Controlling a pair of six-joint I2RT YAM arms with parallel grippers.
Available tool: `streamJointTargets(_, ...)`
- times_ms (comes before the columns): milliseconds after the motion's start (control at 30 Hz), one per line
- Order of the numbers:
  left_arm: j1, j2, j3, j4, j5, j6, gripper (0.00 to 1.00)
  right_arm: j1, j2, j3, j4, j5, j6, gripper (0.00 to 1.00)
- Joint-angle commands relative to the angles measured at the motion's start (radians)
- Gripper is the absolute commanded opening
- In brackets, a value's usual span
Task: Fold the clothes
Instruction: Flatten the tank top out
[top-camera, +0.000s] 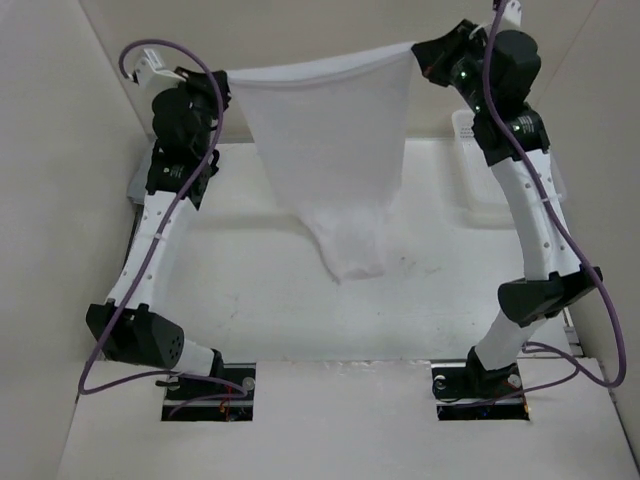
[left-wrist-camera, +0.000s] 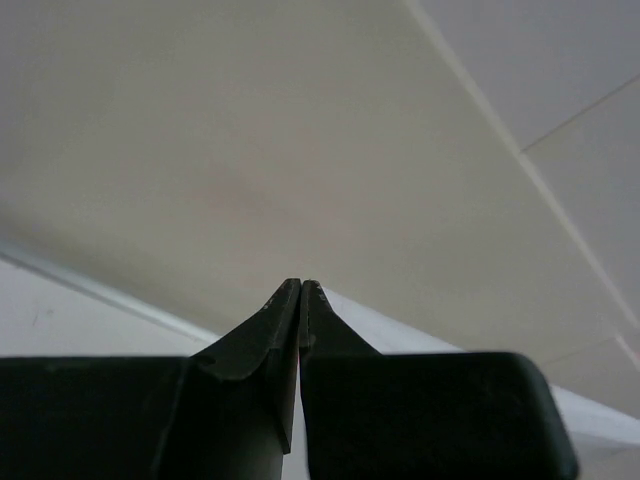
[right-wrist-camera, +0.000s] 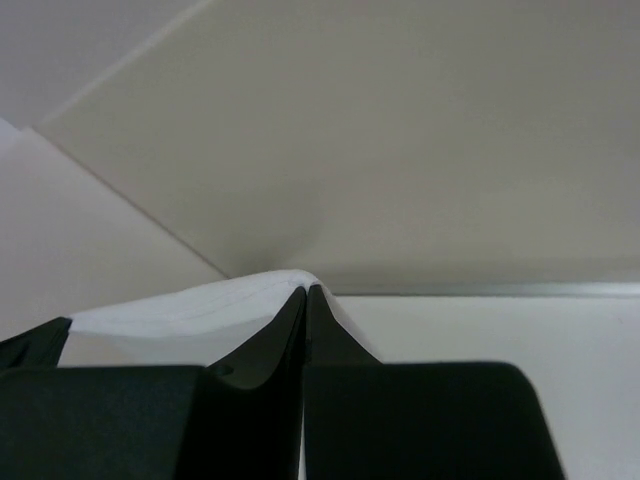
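Note:
The clothes (top-camera: 325, 150), a thin white garment, hang stretched between both raised arms high over the table, with the lower end drooping to a bunched tip (top-camera: 355, 262). My left gripper (top-camera: 226, 78) is shut on the garment's upper left corner. My right gripper (top-camera: 417, 50) is shut on its upper right corner. In the left wrist view the gripper (left-wrist-camera: 301, 284) has its jaws pressed together, with a white strip of the clothes (left-wrist-camera: 400, 335) to their right. In the right wrist view the clothes (right-wrist-camera: 200, 310) wrap over the tips of the closed gripper (right-wrist-camera: 306, 288).
A white basket (top-camera: 472, 165) stands at the table's back right, partly behind the right arm. A grey object (top-camera: 134, 185) peeks out at the left edge behind the left arm. Pale walls enclose the table (top-camera: 250, 290) on three sides.

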Motion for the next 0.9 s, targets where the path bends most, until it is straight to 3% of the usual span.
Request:
streamJointTargets(0,0.034,-0.031,0.196,0.061,0.102,-0.018,0.00,-0.003,-0.009,0.263,0.002,-0.065,0.005,0.00)
streamJointTargets(133,0.058,-0.032,0.242,0.052,0.117,-0.014,0.01,-0.001,0.005,0.348,-0.028,-0.080,0.002,0.00)
streamJointTargets(233,0.058,-0.068,0.195,0.052,0.119,-0.006,0.01,0.002,-0.047,0.269,-0.040,-0.089,-0.013,0.00)
streamJointTargets(333,0.045,-0.141,0.054,0.081,0.099,-0.006,0.01,0.011,-0.167,0.033,0.012,-0.074,-0.035,0.00)
streamJointTargets(433,0.024,-0.236,-0.145,0.119,0.086,-0.018,0.01,0.051,-0.351,-0.328,0.119,-0.034,-0.044,0.00)
streamJointTargets(667,-0.100,-0.612,-0.763,0.147,-0.024,-0.037,0.01,0.233,-0.823,-1.162,0.256,0.118,0.031,0.00)
streamJointTargets(733,-0.136,-0.745,-0.914,0.066,-0.050,-0.024,0.01,0.311,-0.941,-1.329,0.233,0.167,0.095,0.00)
streamJointTargets(867,-0.177,-1.009,-1.094,-0.257,-0.065,-0.066,0.01,0.500,-1.115,-1.569,0.129,0.218,0.249,0.00)
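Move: Between the hands hangs the tank top, already pinched at both hem corners; its shoulder end is roughly 18 cm back and 44 cm below the left hand, 14 cm to its right. The bare table it is taken to lies level ahead of both hands, about 20 cm right of the left and 15 cm left of the right, some 45 to 50 cm down. The grey clothes are 12 cm ahead and 22 cm left of the left hand; the white basket is 12 cm ahead and 35 cm right of the right hand. Flicking the held hem, both hands whip upward about 12 cm while drawing back, fingertips tilting up, then sweep fast down and back towards the near side of the table, the fingers ending tipped downward. They finish some 20 to 25 cm back of where they began and 25 to 30 cm lower, the right going farther; both stay shut on the corners. ##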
